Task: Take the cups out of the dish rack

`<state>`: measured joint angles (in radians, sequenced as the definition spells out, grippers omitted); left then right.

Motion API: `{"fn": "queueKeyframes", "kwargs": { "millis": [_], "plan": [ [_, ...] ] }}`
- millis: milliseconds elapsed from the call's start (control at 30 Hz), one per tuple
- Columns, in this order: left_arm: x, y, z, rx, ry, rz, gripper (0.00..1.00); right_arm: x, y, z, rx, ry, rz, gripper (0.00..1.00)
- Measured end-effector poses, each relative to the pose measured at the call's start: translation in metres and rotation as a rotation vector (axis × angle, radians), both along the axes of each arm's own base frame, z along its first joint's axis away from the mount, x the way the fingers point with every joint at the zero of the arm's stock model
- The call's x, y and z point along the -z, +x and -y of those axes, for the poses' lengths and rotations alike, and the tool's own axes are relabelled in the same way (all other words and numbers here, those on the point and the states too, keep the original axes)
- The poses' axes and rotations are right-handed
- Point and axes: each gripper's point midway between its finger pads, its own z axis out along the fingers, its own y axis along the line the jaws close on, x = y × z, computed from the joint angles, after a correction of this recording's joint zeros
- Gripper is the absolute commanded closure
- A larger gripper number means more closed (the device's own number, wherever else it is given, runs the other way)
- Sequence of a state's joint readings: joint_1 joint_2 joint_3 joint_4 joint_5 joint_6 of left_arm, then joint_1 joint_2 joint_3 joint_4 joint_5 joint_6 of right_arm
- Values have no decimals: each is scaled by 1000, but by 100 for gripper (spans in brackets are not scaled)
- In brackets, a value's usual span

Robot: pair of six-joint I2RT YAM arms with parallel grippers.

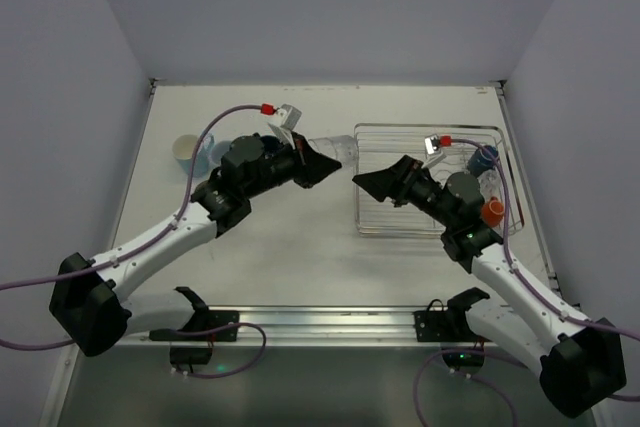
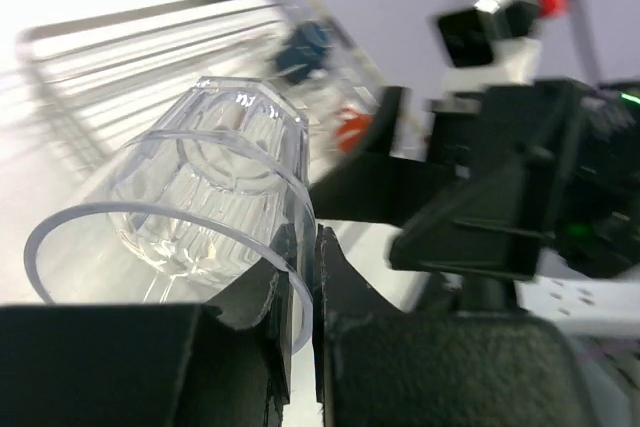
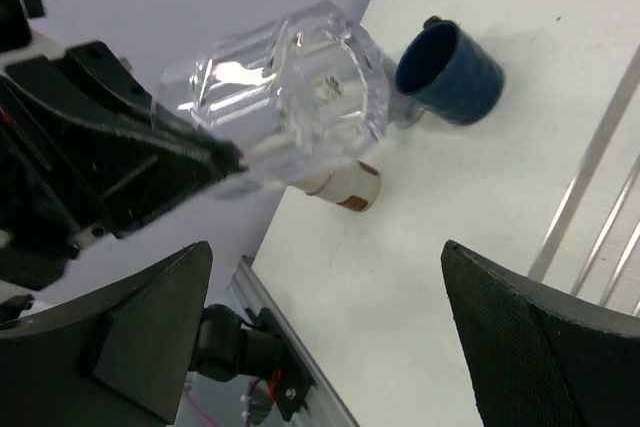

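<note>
My left gripper (image 1: 333, 161) is shut on the rim of a clear glass tumbler (image 2: 200, 177), one finger inside the wall and one outside. The tumbler (image 1: 345, 146) hangs tilted just off the left edge of the dish rack (image 1: 430, 229). My right gripper (image 1: 359, 179) stands open facing it, a short way apart, with nothing between its fingers (image 3: 150, 332). The right wrist view shows the tumbler (image 3: 290, 97) in the left fingers. In the rack lie a navy cup (image 1: 484, 157), an orange cup (image 1: 492, 210) and a clear tumbler (image 1: 490, 183).
A cream cup (image 3: 345, 185) and a light blue cup (image 3: 450, 72) rest on the table at the far left, near the left wall. Both cups (image 1: 192, 152) sit behind the left arm. The rack's wire wall (image 3: 600, 197) is close on the right.
</note>
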<state>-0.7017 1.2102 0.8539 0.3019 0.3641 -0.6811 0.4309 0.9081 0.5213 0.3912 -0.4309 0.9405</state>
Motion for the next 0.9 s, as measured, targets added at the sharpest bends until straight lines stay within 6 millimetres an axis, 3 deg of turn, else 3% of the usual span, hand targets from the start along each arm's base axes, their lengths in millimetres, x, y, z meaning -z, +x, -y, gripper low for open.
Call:
{"fn": "queueKeyframes", "kwargs": {
  "millis": [133,233,400,467,567,900],
  "plan": [
    [-9,42,-19,-205,189,17,100,6,-1,16,82,-73,13,1],
    [2,76,-26,-309,355,4,100,12,-2,29,137,-133,23,1],
    [74,118,-31,-374,691,-98,100,19,-8,47,201,-222,37,1],
    [109,126,-37,-379,821,-145,100,19,-11,54,220,-246,48,1],
    [145,132,-44,-373,970,-198,100,16,-17,61,241,-265,73,1],
    [194,160,-39,-338,1144,-245,100,13,-29,74,267,-298,106,1]
  ]
}}
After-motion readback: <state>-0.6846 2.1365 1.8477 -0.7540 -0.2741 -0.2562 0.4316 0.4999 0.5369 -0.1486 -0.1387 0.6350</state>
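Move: My left hand already holds the clear cup; its free spot on the table lies about 19 cm ahead, 4 cm left and 25 cm below. The blue mug is some 23 cm ahead and 16 cm left, the dish rack's middle about 17 cm ahead and 32 cm right, both on the table. From my empty right hand, the clear glass left in the rack is roughly 12 cm ahead, 41 cm right, 20 cm below. Keeping my grip on the clear cup, I carry it with my left hand forward, nearly level at first, then down towards the table between the blue mug and the rack, about 20 cm down and 16 cm forward. On the way the wrist swings some 65 degrees, from fingers pointing sideways to steeply down. My right hand, still wide open, withdraws about 7 cm right and a little back, turning clockwise. ##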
